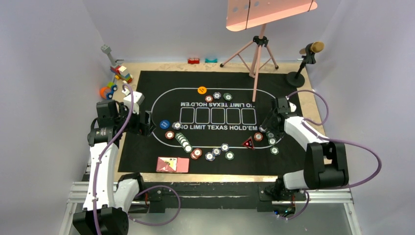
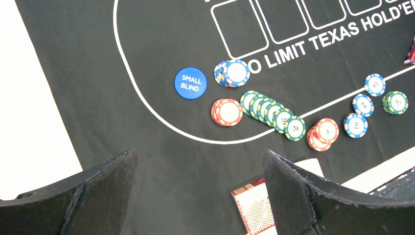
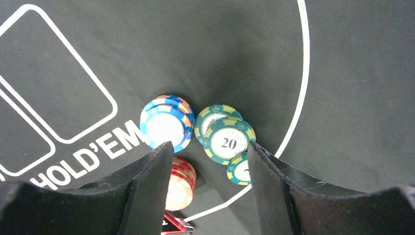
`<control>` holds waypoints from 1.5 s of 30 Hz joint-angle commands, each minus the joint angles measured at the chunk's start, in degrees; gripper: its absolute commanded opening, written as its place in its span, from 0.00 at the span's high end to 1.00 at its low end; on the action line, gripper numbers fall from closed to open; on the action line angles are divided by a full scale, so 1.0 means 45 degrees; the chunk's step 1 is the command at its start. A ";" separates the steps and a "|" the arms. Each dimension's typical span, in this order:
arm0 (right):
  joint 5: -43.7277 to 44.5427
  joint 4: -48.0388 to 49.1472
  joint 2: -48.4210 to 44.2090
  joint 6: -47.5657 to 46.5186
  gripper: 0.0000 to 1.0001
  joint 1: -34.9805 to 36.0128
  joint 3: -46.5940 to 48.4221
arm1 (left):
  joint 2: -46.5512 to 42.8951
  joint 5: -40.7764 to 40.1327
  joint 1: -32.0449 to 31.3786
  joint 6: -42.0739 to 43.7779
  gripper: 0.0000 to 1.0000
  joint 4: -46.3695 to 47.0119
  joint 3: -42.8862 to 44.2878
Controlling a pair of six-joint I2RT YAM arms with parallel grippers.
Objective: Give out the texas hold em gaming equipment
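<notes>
Poker chips lie in groups on the black mat [image 1: 147,83]. My right gripper [image 3: 210,145] stands open above the right group: a blue stack [image 3: 166,125], green chips [image 3: 225,139] and a red stack [image 3: 180,183] by its left finger, with nothing gripped. The red triangular marker [image 1: 248,143] lies just left of that group. My left gripper [image 2: 199,154] hangs open over bare mat, short of the blue button [image 2: 190,83], a red stack [image 2: 227,111] and a fanned green row [image 2: 271,113]. Pink-backed cards [image 1: 172,164] lie at the mat's near edge. The orange button [image 1: 201,90] sits at the far side.
Colourful toy blocks [image 1: 120,73] stand at the back left. A pink tripod stand [image 1: 257,54] and a microphone on a stand [image 1: 308,54] rise at the back right. The mat ends near the table's front edge.
</notes>
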 commanded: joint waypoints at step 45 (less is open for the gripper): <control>-0.2335 0.0777 -0.1718 -0.0668 0.35 0.7018 0.2115 | 0.2761 0.1795 -0.4557 1.4122 0.07 -0.5962 -0.1282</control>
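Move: The card box lies about 12 cm back and 11 cm to the right of the left hand, some 16 cm below; the left red stack is roughly 3 cm ahead and 10 cm right of that hand, the fanned green chips level with it and 17 cm right. From the low right hand, the box is about 46 cm left and 13 cm back; its laid green chips are 2 cm right, 1 cm ahead, the right red stack 3 cm left. Towards the card box, the open left hand swings back about 12 cm, sinking 9 cm and going some 6 cm right, and turns roughly 70 degrees clockwise until its fingers point to the right and down at the box. Meanwhile the right hand rises from the green chips, then sweeps about 20 cm left over the mat's middle, still climbing and turning counter-clockwise, its finger gap unchanged. ##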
